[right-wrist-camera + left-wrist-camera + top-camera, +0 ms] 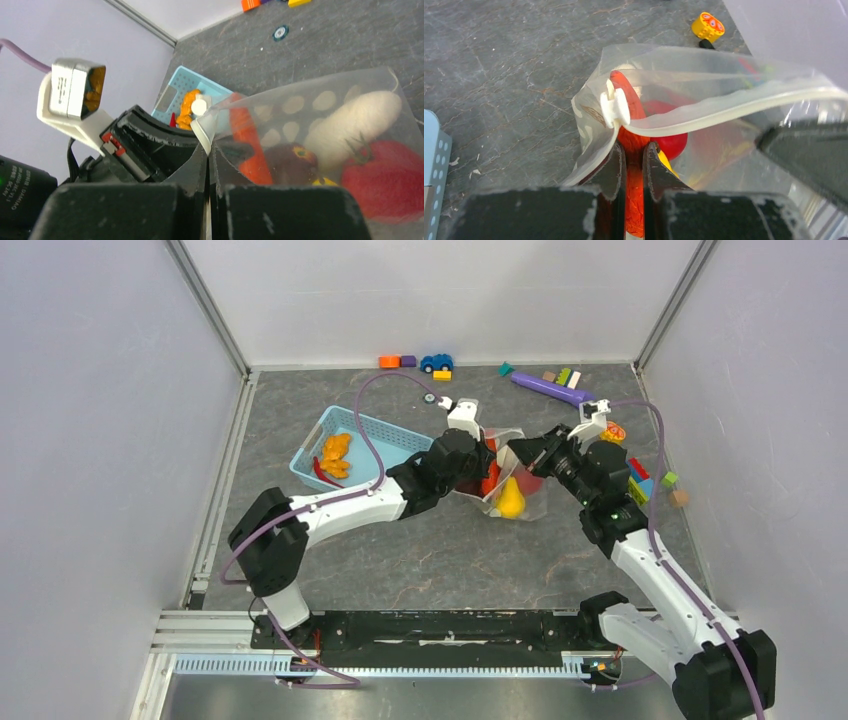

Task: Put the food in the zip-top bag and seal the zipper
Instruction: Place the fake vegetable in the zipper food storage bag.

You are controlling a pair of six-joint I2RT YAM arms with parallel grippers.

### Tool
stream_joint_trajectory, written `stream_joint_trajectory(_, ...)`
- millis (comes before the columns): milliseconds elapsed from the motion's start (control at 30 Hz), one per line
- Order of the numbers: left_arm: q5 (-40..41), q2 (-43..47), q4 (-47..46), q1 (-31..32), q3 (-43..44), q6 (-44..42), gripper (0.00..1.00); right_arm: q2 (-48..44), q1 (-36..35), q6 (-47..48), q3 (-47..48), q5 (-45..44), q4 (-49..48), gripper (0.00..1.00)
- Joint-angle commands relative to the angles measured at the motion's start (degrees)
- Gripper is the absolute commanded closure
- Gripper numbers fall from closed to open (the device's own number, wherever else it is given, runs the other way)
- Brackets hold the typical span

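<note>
The clear dotted zip-top bag (520, 502) is held up off the table between my two grippers. My left gripper (634, 150) is shut on an orange carrot (631, 112) whose far end pokes into the bag's open mouth. The pale zipper (724, 107) curves across the mouth, its white slider (615, 107) at the left end. My right gripper (209, 147) is shut on the zipper edge across the mouth from the slider (200, 106). Through the plastic I see a white radish (360, 125), a red tomato (390, 185), a dark maroon piece (290, 160) and a yellow pepper (511, 500).
A light-blue basket (365, 423) left of the bag holds orange pieces (335, 455) and a red piece. Toy blocks, a blue car (436, 362) and a purple cylinder (550, 388) lie along the back wall. More blocks (640, 480) sit right of my right arm.
</note>
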State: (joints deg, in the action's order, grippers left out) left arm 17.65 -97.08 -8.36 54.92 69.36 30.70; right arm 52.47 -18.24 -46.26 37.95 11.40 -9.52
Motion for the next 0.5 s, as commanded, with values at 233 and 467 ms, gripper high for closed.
stream_joint_trajectory(233,-1.3,-4.6,3.3,-1.1,5.5,6.3,0.78,0.9,-1.0,0.6,-1.1,2.6,-1.2,0.99)
stream_joint_trajectory(467,-5.6,-3.5,2.6,-1.1,5.3,3.0,0.41,2.4,-1.1,0.9,-0.8,2.8,-1.2,0.99)
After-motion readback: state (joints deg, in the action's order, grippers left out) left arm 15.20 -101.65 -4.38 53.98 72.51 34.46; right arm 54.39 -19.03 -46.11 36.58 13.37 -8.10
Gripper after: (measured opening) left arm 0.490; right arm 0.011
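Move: The carrot is already between the left fingers, inside the bag's mouth; the bag's floor lies roughly 10 cm below that hand, some 5 cm to its right and 1 cm back. Down there the yellow fruit sits about 5 cm back and 6 cm right, the tomato level ahead and 9 cm right, the dark eggplant 2 cm back and 3 cm left. From the right hand, pinching the rim, the bag's floor is about 17 cm below, 2 cm ahead and 2 cm right. The carrot is lowered about 3 cm farther into the open bag by the left hand, which tips slightly downward; near the bottom of that stroke its fingers spread to about half open and let go. The right hand keeps its pinch on the zipper rim and sinks about 3 cm too, taking the bag's mouth down with it. ##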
